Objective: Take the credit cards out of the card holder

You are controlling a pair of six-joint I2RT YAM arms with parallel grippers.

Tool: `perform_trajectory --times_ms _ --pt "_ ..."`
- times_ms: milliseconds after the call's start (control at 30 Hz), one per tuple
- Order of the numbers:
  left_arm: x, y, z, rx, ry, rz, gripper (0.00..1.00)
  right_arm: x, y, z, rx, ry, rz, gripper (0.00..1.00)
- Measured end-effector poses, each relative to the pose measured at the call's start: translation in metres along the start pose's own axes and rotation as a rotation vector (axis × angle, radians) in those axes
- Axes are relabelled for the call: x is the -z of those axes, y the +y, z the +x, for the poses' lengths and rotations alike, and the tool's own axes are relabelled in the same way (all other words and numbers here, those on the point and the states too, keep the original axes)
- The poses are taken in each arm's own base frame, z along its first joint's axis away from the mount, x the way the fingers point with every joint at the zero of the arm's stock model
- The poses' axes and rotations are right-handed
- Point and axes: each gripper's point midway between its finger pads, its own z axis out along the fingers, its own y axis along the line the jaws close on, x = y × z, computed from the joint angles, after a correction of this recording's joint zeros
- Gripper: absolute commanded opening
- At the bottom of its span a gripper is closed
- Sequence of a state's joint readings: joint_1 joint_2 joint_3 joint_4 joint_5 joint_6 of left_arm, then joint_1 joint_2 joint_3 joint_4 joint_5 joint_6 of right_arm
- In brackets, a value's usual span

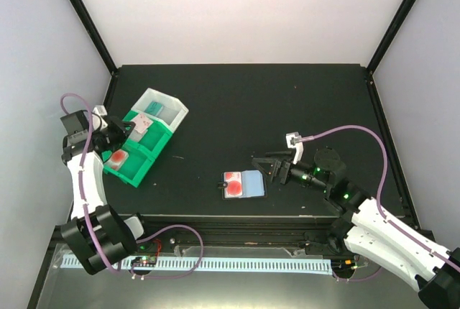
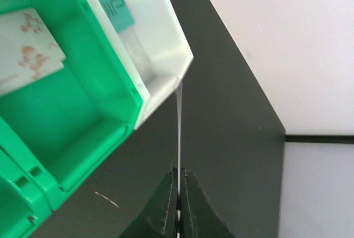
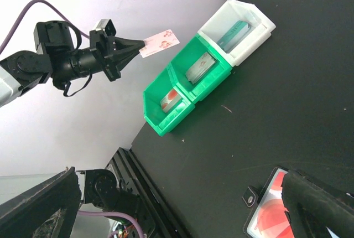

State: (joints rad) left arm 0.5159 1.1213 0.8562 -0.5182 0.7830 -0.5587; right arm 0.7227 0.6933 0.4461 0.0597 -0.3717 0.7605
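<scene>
The card holder (image 1: 251, 184) lies open on the black table, with a card bearing red round marks (image 1: 233, 184) in its left pocket. It also shows at the bottom right of the right wrist view as the card holder (image 3: 264, 211). My right gripper (image 1: 269, 167) stands open just right of it, holding nothing. My left gripper (image 2: 178, 172) is shut on a pale credit card (image 2: 178, 133), seen edge-on. From the right wrist view this held card (image 3: 159, 43) has pink marks and hangs in the air above the bins.
A green bin (image 1: 144, 165) with two compartments holds a red-marked card (image 1: 118, 157) and a pale card (image 2: 27, 50). Joined to it is a white bin (image 1: 176, 106) with a teal card (image 2: 113, 5). The table's black frame rails run along the near edge.
</scene>
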Motion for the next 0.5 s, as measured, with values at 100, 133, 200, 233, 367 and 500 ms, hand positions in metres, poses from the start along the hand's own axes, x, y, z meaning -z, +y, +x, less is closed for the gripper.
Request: perform_trajectory --times_ms 100,133,200,233,367,500 --pt "0.003 0.003 -0.009 -0.016 -0.033 -0.047 0.01 0.001 -0.001 0.0 0.002 -0.006 0.002 1.0" --pt "0.003 0.003 -0.014 -0.017 -0.042 -0.057 0.02 0.002 -0.001 0.0 0.002 -0.008 0.003 1.0" --pt "0.0 0.004 -0.025 -0.009 -0.046 -0.078 0.02 0.003 -0.004 0.002 0.002 -0.012 0.007 1.0" --pt "-0.002 0.006 -0.03 -0.003 -0.045 -0.089 0.01 0.003 -0.005 0.004 0.001 -0.012 0.01 1.0" --pt "-0.018 0.022 -0.048 0.038 -0.026 -0.138 0.02 0.003 -0.009 0.005 -0.001 -0.016 0.024 1.0" --pt "-0.027 0.039 -0.05 0.079 -0.015 -0.181 0.02 0.003 -0.011 0.004 0.001 -0.019 0.033 1.0"
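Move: The left hand holds a flower-printed card above the box row. The middle green compartment, already holding a VIP card, has its centre about 5 cm ahead of that hand, 3 cm to its left and some 15 cm below. The white compartment lies some 15 cm ahead and 4 cm right; the red-card compartment about 4 cm back and 10 cm left. From the right hand, the middle compartment is roughly 17 cm ahead, 41 cm left and 18 cm below. Leftward and forward, about 5 cm and 4 cm, the left hand carries the card in towards the middle green compartment, then sinks some 3 cm in the later part. The wrist tips about 10 degrees further down and turns slightly counter-clockwise, while the shut fingers keep their pinch on the card. ##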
